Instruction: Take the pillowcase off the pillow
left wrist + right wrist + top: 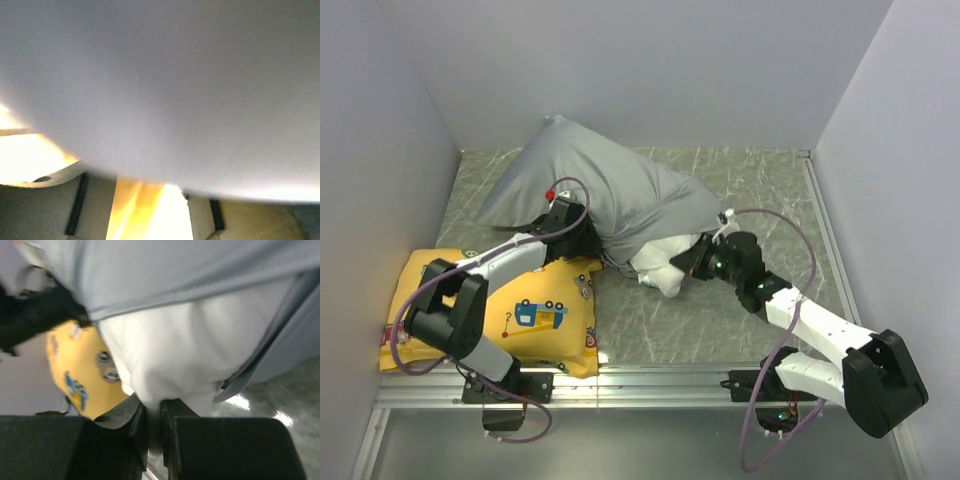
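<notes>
The silver-grey pillowcase (600, 185) lies in a heap at the back middle of the table, still over most of the pillow. A white end of the pillow (665, 265) bulges out of the case's open edge toward the front. My right gripper (692, 262) is shut on a fold of that white end, which the right wrist view shows pinched between the jaws (154, 427) under the grey hem (260, 365). My left gripper (584, 238) sits at the case's left front edge. In the left wrist view its fingers (75, 210) stand apart, with grey cloth (165, 85) above them and nothing between.
A yellow cartoon-vehicle cushion (520, 310) lies at the front left under the left arm, its edge touching the grey cloth; it also appears in the right wrist view (75, 370). White walls close in the left, back and right sides. The marbled tabletop (760, 190) shows at right.
</notes>
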Available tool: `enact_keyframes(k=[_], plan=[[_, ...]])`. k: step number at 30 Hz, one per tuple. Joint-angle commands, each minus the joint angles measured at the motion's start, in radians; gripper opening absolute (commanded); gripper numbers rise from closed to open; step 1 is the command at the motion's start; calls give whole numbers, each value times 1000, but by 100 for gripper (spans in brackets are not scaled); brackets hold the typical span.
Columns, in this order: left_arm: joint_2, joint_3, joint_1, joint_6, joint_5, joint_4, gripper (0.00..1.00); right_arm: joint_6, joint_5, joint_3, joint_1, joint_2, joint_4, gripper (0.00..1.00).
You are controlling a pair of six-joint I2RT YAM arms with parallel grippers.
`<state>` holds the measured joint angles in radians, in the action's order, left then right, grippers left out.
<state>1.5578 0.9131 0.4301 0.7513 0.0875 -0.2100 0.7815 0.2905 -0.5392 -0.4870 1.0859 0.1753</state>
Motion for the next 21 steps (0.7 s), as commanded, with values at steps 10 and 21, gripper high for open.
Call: enact_keyframes(k=[10,21], plan=[[-274,257,188,-176,112,-190,70,58,-86,216,-68,69,305,0],[327,1025,326,-555,86,-348,83,39,-139,220,-94,140,299,0]])
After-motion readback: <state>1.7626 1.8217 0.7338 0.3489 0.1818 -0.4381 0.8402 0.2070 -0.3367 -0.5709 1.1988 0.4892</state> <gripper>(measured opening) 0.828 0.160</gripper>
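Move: From the left gripper, low among the pillowcase's near folds, the pillowcase's far right end lies roughly 30 cm to the right and 10 cm ahead, about level. The pillow's bared white end is some 18 cm right and 3 cm back, and the yellow pillow's middle about 22 cm left and 14 cm back. From the right gripper, which already pinches that white end some 4 cm to its left, the pillowcase's far right end is about 12 cm ahead, 7 cm right and a little below. Bring the left gripper up out of the pillowcase's folds about 25 cm, easing back slightly first, then swing it right and a little forward above the pillowcase towards its far right end. Open the fingers wider, tip them up some 30 degrees and turn the hand clockwise. With the right, keep pinching the white pillow end and lower it about 6 cm, quickly at first, then slowly. ##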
